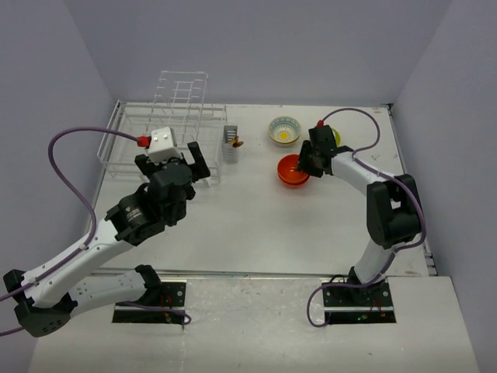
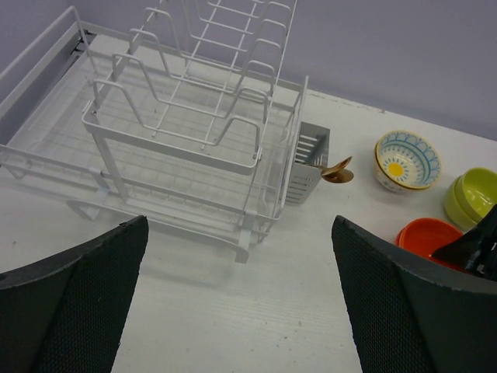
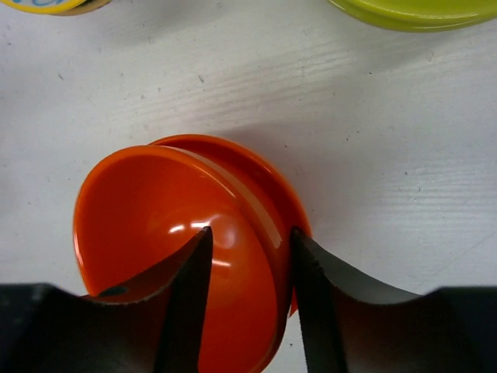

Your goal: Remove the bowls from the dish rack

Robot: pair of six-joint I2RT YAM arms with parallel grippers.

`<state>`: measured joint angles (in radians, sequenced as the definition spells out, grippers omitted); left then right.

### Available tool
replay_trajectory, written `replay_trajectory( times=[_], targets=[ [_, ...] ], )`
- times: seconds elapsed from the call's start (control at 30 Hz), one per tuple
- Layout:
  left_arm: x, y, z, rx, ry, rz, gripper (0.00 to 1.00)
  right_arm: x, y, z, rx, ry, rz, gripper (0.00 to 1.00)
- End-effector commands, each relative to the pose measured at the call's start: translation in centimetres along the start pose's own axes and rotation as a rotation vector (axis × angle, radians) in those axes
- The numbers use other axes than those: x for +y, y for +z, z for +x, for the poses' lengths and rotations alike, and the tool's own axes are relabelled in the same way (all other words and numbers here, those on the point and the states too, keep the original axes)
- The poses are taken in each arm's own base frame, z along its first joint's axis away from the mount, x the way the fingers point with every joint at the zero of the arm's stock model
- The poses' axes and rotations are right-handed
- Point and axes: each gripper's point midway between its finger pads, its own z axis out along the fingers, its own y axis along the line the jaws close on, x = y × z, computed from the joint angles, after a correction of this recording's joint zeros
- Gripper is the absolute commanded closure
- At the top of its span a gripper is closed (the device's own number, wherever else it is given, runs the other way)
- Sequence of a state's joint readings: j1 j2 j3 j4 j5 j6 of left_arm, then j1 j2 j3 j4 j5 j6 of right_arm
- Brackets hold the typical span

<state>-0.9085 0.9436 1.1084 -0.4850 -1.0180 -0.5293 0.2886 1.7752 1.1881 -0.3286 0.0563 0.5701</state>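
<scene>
The white wire dish rack [image 1: 159, 128] stands at the back left and shows no bowls in the left wrist view [image 2: 178, 140]. The flower-patterned white bowl [image 1: 284, 130], the lime-green bowl [image 1: 336, 137] and an orange-red bowl [image 1: 293, 172] sit on the table to the right. My right gripper [image 3: 248, 252] is partly open around the wall of a tilted orange-red bowl [image 3: 155, 225], one finger inside and one outside. That bowl rests in a second orange-red bowl [image 3: 283, 202]. My left gripper [image 2: 241, 311] is open and empty, above the table in front of the rack.
The grey cutlery holder [image 2: 307, 163] hangs on the rack's right end with a brown utensil [image 2: 338, 172] sticking out of it. The flower bowl [image 2: 407, 159] and green bowl [image 2: 472, 194] also show in the left wrist view. Grey walls enclose the table.
</scene>
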Motion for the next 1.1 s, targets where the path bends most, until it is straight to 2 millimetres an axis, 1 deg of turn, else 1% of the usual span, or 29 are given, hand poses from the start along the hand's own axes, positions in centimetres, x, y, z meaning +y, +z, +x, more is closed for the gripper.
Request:
replay_trajectory(
  times=[0.0,0.03,0.07,0.1,0.13,0.17,0.2,0.23,0.27,0.33,0.37,0.43,0.47,0.57,0.6,0.63,0.67,0.7,0.73,0.77,0.8,0.83,0.87,0.9,0.93,0.97,1.0,1.03,1.07],
  targets=[
    [0.9,0.8,0.5,-0.012,-0.028,-0.07,0.0,1.1,-2.4,-2.4,-0.088,0.014,-0.046,0.51],
    [0.7,1.1,0.7,-0.001,-0.048,-0.06,0.0,1.3,-3.2,-2.9,-0.108,0.014,-0.053,0.5],
    [1.3,1.9,1.0,0.009,-0.053,-0.085,0.0,1.2,-3.7,-2.9,-0.111,0.01,-0.051,0.49],
    [1.4,2.4,1.0,0.014,-0.073,-0.083,0.0,1.1,-4.2,-3.2,-0.124,0.006,-0.047,0.43],
    [1.0,3.0,1.5,0.043,-0.091,-0.052,0.0,1.0,-5.2,-3.5,-0.14,0.005,-0.044,0.4],
    [1.9,4.0,1.3,0.033,-0.117,-0.076,0.0,0.6,-5.6,-3.9,-0.161,0.001,-0.024,0.36],
    [2.0,4.3,1.2,0.031,-0.131,-0.074,0.0,0.5,-6.1,-4.1,-0.172,-0.002,-0.018,0.28],
    [2.0,4.7,1.2,0.037,-0.14,-0.065,0.0,0.3,-6.6,-4.3,-0.183,-0.005,-0.012,0.27],
    [2.6,5.2,1.0,0.033,-0.146,-0.088,0.0,0.2,-7.4,-4.5,-0.197,-0.008,-0.007,0.23],
    [3.0,5.7,0.9,0.034,-0.149,-0.102,0.0,-0.4,-8.3,-4.6,-0.209,-0.018,0.015,0.17],
    [3.5,5.9,0.7,0.031,-0.15,-0.119,0.0,-0.5,-9.2,-4.9,-0.225,-0.017,0.016,0.16],
    [4.0,5.7,0.2,0.021,-0.157,-0.132,0.0,-1.2,-10.4,-5.0,-0.242,-0.022,0.04,0.14],
    [4.3,5.6,0.2,0.023,-0.156,-0.142,0.0,-1.2,-12.0,-5.3,-0.272,-0.02,0.028,0.14],
    [5.3,4.6,-0.3,0.014,-0.15,-0.156,0.0,-2.0,-15.6,-5.1,-0.303,-0.028,0.036,0.14],
    [5.7,4.3,-0.3,0.013,-0.141,-0.16,0.0,-2.0,-18.8,-5.7,-0.371,-0.031,0.002,0.13],
    [6.3,3.8,-0.7,0.002,-0.123,-0.169,0.0,-2.5,-20.5,-5.6,-0.398,-0.034,0.005,0.13],
    [6.9,3.4,-0.5,0.013,-0.094,-0.184,0.0,-2.9,-22.4,-5.8,-0.441,-0.041,-0.003,0.03],
    [7.5,3.1,-0.5,0.014,-0.06,-0.196,0.0,-3.1,-26.1,-6.0,-0.524,-0.034,-0.042,0.01],
    [8.1,2.5,-0.8,0.01,-0.044,-0.195,0.0,-3.7,-27.7,-5.7,-0.551,-0.035,-0.043,0.01],
    [8.6,2.1,-0.5,0.023,-0.011,-0.201,0.0,-4.5,-29.7,-6.1,-0.611,-0.02,-0.024,0.01],
    [9.2,1.5,-0.2,0.039,0.034,-0.189,0.0,-5.5,-32.7,-5.9,-0.692,-0.017,-0.035,0.01],
    [9.4,1.2,0.2,0.045,0.063,-0.175,0.0,-6.2,-34.0,-5.8,-0.734,-0.004,-0.026,0.01],
    [9.6,1.0,0.2,0.041,0.069,-0.167,0.0,-7.1,-34.8,-5.5,-0.768,-0.011,-0.003,0.01],
    [10.0,0.3,0.1,0.027,0.058,-0.157,0.0,-7.5,-35.6,-5.2,-0.797,-0.022,-0.009,0.01],
    [10.4,0.2,1.0,0.035,0.072,-0.155,0.0,-7.8,-37.3,-4.7,-0.847,-0.028,-0.044,0.01],
    [10.6,-0.1,1.1,0.028,0.07,-0.147,0.0,-7.8,-37.2,-3.9,-0.841,-0.087,-0.056,0.01],
    [11.1,-0.7,0.9,0.009,0.053,-0.142,0.0,-6.8,-37.2,-3.1,-0.82,-0.138,-0.122,0.01],
    [11.4,-0.7,1.7,0.009,0.056,-0.14,0.0,-6.8,-37.5,-2.1,-0.81,-0.162,-0.146,0.01],
    [11.5,-0.7,1.8,-0.005,0.054,-0.134,0.0,-6.7,-37.3,-1.6,-0.794,-0.177,-0.163,0.01]
  ],
)
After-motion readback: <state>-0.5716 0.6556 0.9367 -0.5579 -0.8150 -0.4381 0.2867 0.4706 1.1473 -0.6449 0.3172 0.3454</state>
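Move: The stacked red bowls have their middle about 4 cm left of the right hand, 1 cm back and 3 cm below, with the top bowl's right rim between its half-open fingers. The patterned bowls stand 12 cm ahead and 7 cm left of that hand, the green bowls 9 cm ahead and 5 cm right. From the left hand the red bowls lie some 13 cm ahead, 28 cm right and 30 cm down; the dish rack's middle is roughly 22 cm ahead, 8 cm left and 22 cm below. Straight up at first, the right hand comes free of the red rim as its fingers go on opening to full width, then it sweeps back and rightward: about 34 cm up and 22 cm back in all, the wrist tipping up some 55 degrees to level. The empty, open left hand drifts left throughout, first dipping forward, then drawing back from the rack. ##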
